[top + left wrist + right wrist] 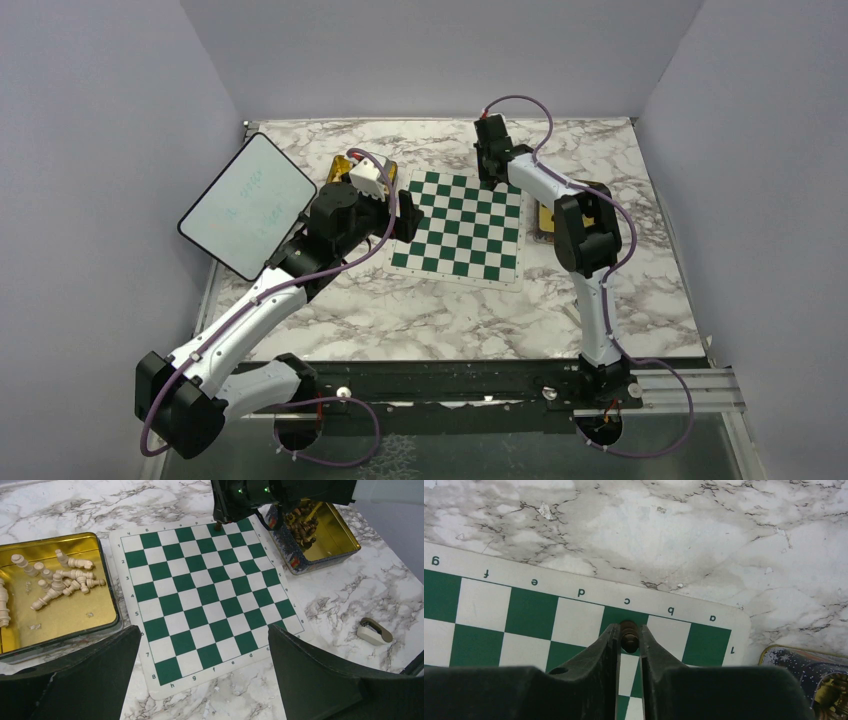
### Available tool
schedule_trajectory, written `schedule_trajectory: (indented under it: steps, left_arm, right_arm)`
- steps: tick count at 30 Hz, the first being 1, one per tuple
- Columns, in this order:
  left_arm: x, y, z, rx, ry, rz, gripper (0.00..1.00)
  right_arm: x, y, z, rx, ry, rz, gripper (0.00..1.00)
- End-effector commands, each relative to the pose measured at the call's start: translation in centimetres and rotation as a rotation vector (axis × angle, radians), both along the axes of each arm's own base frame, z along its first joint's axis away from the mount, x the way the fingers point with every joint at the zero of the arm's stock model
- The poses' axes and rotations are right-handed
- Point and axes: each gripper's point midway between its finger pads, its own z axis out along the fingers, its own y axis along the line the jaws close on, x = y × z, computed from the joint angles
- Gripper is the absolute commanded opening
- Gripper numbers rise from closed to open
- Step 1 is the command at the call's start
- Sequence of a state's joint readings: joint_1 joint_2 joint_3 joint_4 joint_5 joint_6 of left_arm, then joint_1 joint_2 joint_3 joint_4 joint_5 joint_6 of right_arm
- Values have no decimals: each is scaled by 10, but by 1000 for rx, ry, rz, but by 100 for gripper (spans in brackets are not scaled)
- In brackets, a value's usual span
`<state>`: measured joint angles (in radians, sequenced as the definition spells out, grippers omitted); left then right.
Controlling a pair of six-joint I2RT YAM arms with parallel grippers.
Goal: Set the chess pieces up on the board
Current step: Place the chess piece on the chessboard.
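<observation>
The green and white board (460, 225) lies mid-table with no piece standing free on it. My right gripper (628, 636) is shut on a dark brown chess piece (628, 629), held over the green square by letter c at the board's (529, 612) far edge. That piece also shows in the left wrist view (218, 527). My left gripper (205, 680) is open and empty above the board's (200, 595) left side. Several pale pieces (60, 580) lie in a gold tray (65, 615). Several dark pieces (300, 522) lie in a second tray (335, 540).
A rounded white tablet (248, 205) leans at the left, behind my left arm. A small grey-beige block (374, 631) lies on the marble beside the board. The dark-piece tray (545, 215) sits right of the board, partly under my right arm.
</observation>
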<state>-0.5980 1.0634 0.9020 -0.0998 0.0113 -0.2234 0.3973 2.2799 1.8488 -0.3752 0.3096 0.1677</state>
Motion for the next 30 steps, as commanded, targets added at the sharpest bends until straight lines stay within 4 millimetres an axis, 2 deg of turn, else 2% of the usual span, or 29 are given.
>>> schedule_trajectory:
  steps: [1, 8, 14, 19, 26, 30]
  left_arm:
    - [-5, -2, 13, -26, -35, -20, 99]
    - [-5, -1, 13, -24, -37, -16, 99]
    - [-4, 0, 13, -21, -39, -10, 99]
    - [-5, 0, 14, -25, -40, -10, 99]
    - [-4, 0, 12, -24, -37, -11, 99]
    - [-5, -1, 12, -26, -35, -13, 99]
  right_arm:
    - [0, -3, -3, -14, 20, -17, 25]
    - [1, 0, 12, 2, 10, -9, 41]
    - [3, 2, 37, 25, -27, -1, 44]
    - [-2, -2, 50, 17, -43, -8, 45]
    - [-18, -17, 77, -1, -74, -31, 46]
    - [-32, -42, 92, -25, -101, -75, 44]
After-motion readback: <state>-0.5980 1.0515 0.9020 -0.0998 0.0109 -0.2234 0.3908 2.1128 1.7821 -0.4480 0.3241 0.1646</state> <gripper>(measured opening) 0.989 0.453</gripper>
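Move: The brown chess piece is between my right fingertips, directly below the hand point, its middle only about 1 cm down, standing over the dark c1 square in the far row. From my right hand the board's centre is about 12 cm back and 7 cm left, and the box of brown pieces about 20 cm right and 7 cm back, both slightly lower. From my left hand the piece lies some 26 cm ahead, 18 cm right and well below. I open my right fingers to roughly twice their gap and let go of the brown piece on c1, hardly shifting at first. Then I lift clear of its top, about 5 cm straight up for the most part, drawing back some 2 cm and a little to the right towards the brown-piece box, wrist angle held and fingers left part open. ##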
